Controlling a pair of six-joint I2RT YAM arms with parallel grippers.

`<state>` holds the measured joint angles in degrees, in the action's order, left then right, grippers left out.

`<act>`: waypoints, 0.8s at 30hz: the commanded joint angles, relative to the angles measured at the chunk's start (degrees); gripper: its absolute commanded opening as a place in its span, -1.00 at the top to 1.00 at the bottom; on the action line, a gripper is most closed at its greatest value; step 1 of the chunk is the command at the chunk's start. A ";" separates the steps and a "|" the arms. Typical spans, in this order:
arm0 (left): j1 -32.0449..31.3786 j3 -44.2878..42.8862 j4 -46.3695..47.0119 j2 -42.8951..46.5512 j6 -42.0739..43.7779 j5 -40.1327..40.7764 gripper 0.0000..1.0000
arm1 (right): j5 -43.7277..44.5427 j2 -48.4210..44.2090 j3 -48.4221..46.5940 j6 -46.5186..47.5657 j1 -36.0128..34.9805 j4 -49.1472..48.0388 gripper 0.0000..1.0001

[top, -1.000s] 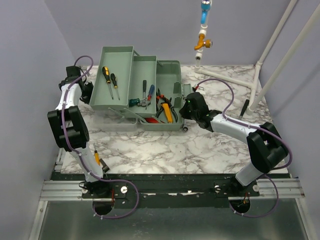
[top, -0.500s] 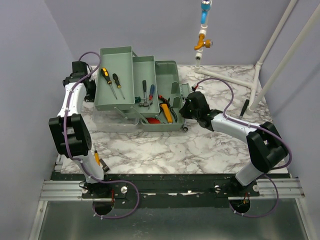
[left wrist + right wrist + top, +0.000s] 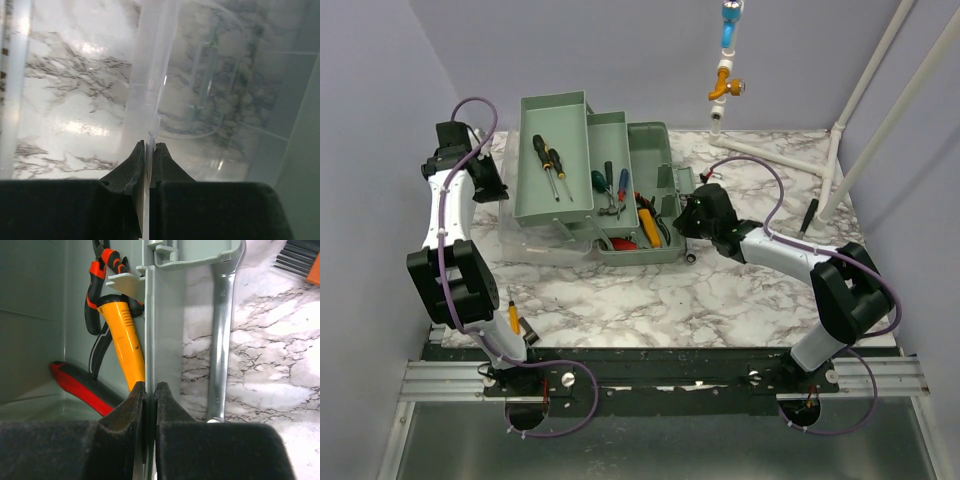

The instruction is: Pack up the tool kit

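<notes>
The green toolbox [image 3: 655,150] stands open at mid-table with its two trays swung out to the left. Two screwdrivers [image 3: 548,158] lie in the upper tray [image 3: 535,195], and more tools [image 3: 610,190] lie in the lower one. Orange-and-black-handled pliers [image 3: 122,335] and a red handle [image 3: 80,385] rest in the box bottom. My right gripper [image 3: 682,215] [image 3: 150,386] is shut on the box's right wall [image 3: 150,330]. My left gripper [image 3: 492,190] [image 3: 149,147] is shut on the thin edge of a clear plastic cover [image 3: 150,75] [image 3: 525,235] beside the trays.
A steel wrench [image 3: 220,335] lies on the marble just outside the box's right wall. A black-handled tool [image 3: 810,215] lies further right. White pipes [image 3: 840,150] stand at the back right, and a pipe with a yellow valve [image 3: 725,80] hangs above the back edge.
My left arm has swung outward and back at the trays' left side, and its jaws have closed on the clear plastic edge. The toolbox has shifted slightly left. The right gripper has kept its hold.
</notes>
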<state>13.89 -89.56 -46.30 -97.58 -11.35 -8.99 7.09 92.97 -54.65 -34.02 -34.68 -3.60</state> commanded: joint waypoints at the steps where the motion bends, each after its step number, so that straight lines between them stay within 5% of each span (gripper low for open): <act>1: 2.10 -2.61 6.53 0.09 -7.57 -19.87 1.00 | -4.93 3.15 0.79 -0.17 -0.83 0.59 0.99; 8: 1.94 -2.63 5.97 2.44 -6.51 -16.37 1.00 | -4.95 3.27 0.63 0.33 -0.83 0.43 0.99; 24: -10.08 -15.47 -6.62 12.98 -3.01 20.07 1.00 | 2.96 3.58 -3.66 -2.04 -5.72 6.23 0.99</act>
<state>6.46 -99.37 -54.22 -90.17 -11.94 1.19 12.03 93.89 -57.28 -34.24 -37.01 0.05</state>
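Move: The left hand already pinches the edge of the clear lid. The raised upper tray it is taking the lid up past has its middle about 8 cm ahead and 11 cm to the right, roughly level in height. The big screwdriver lies in it, some 6 cm ahead and 10 cm right; the middle tray is 6 cm ahead, 23 cm right, slightly lower. From the right hand, the upper tray is about 13 cm ahead, 28 cm left and 8 cm higher. Upward, after rocking its wrist nearly in place at first, the left hand lifts the pinched lid edge about 9 cm, drifting a little right towards the upper tray; its left side rolls up and the fingertips tip slightly upward, each by under 10 degrees. The right hand stays shut on the tool box's right wall, holding it with barely a stir. ##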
